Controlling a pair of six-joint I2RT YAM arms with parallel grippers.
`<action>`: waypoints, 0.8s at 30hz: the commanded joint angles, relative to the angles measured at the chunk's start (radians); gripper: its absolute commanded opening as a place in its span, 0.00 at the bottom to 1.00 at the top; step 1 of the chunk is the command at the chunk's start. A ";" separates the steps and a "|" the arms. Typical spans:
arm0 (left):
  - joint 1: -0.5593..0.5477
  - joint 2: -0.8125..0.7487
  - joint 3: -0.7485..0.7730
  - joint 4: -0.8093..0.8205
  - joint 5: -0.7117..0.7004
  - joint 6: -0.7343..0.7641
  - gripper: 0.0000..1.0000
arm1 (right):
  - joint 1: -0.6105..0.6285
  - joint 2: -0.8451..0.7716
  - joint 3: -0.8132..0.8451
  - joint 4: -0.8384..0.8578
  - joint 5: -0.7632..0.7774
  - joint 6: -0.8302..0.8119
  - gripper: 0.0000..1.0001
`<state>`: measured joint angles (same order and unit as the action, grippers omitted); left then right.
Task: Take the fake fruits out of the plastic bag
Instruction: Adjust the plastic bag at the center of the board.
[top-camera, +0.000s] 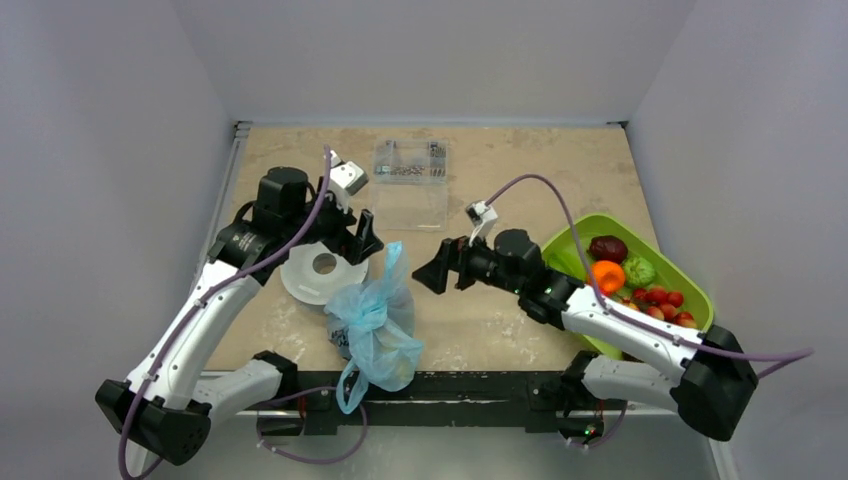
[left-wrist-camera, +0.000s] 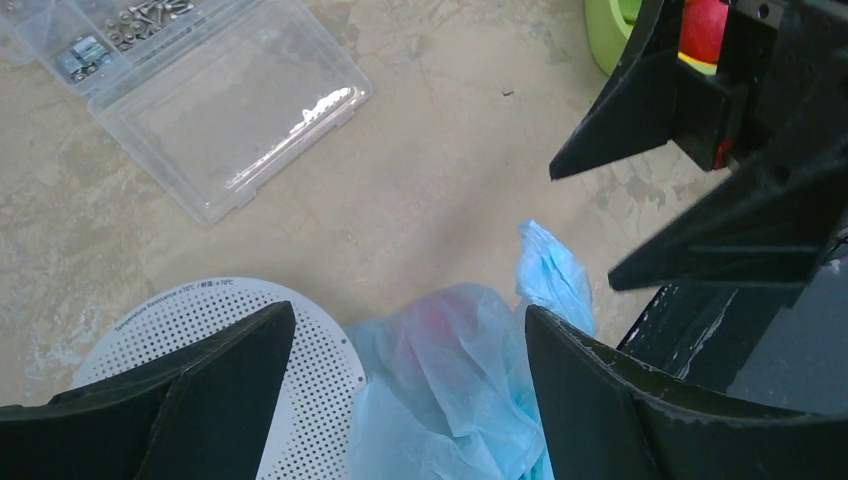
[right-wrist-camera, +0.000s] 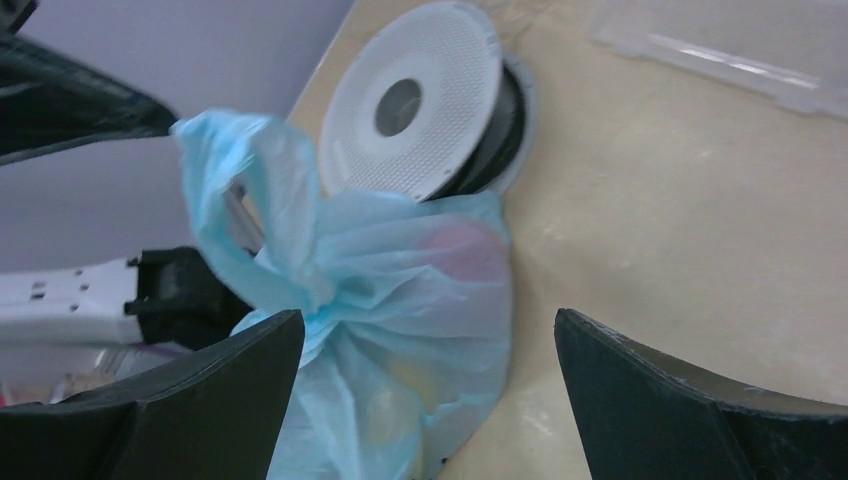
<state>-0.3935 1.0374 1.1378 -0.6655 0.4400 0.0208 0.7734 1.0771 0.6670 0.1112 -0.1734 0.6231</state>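
Observation:
The light-blue plastic bag (top-camera: 378, 325) sits tied at the near middle of the table, its knot pointing up. Faint pink and yellow shapes show through it in the right wrist view (right-wrist-camera: 400, 300). My left gripper (top-camera: 365, 235) is open and empty just behind the bag, with the bag (left-wrist-camera: 460, 380) below its jaws (left-wrist-camera: 410, 310). My right gripper (top-camera: 435, 272) is open and empty to the right of the bag, facing it (right-wrist-camera: 430, 315). Several fake fruits lie in the lime-green tray (top-camera: 566, 243): a plum (top-camera: 607, 247), an orange (top-camera: 607, 276), a green piece (top-camera: 639, 269) and red ones (top-camera: 660, 298).
A white perforated disc (top-camera: 320, 272) lies touching the bag's left side, also in the left wrist view (left-wrist-camera: 310, 390). A clear hard box (top-camera: 410, 185) with small parts lies at the back middle. The bag hangs over the table's near edge.

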 joint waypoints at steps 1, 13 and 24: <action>-0.048 0.001 0.043 -0.029 -0.073 0.050 0.85 | 0.172 0.021 -0.041 0.229 0.087 0.053 0.99; -0.111 -0.069 0.002 0.018 -0.322 0.046 0.86 | 0.637 0.244 0.019 0.033 0.634 0.002 0.98; -0.171 -0.017 0.012 -0.008 -0.341 0.059 0.86 | 0.587 0.260 -0.022 0.065 0.655 0.041 0.16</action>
<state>-0.5423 1.0050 1.1366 -0.6903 0.1158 0.0502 1.4067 1.3659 0.6422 0.1371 0.4427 0.6556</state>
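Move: The bag's middle lies roughly 8 cm back from the right hand, 13 cm to its left and 14 cm lower. The white spool stands about 15 cm farther out than the bag and 11 cm left of it, and the clear parts box lies some 28 cm ahead of the right hand, 7 cm to its left. From the left hand, the bag is about 10 cm back, straight below in left-right terms, some 20 cm down. Sweeping back and to the left, then sinking, the wide-open right hand comes in from over the bare board to the bag's right side, ending about 11 cm back, 7 cm left and 11 cm lower. Its fingers tip down some 20 degrees on the way, then close most of the way and pinch a fold of the blue film. ##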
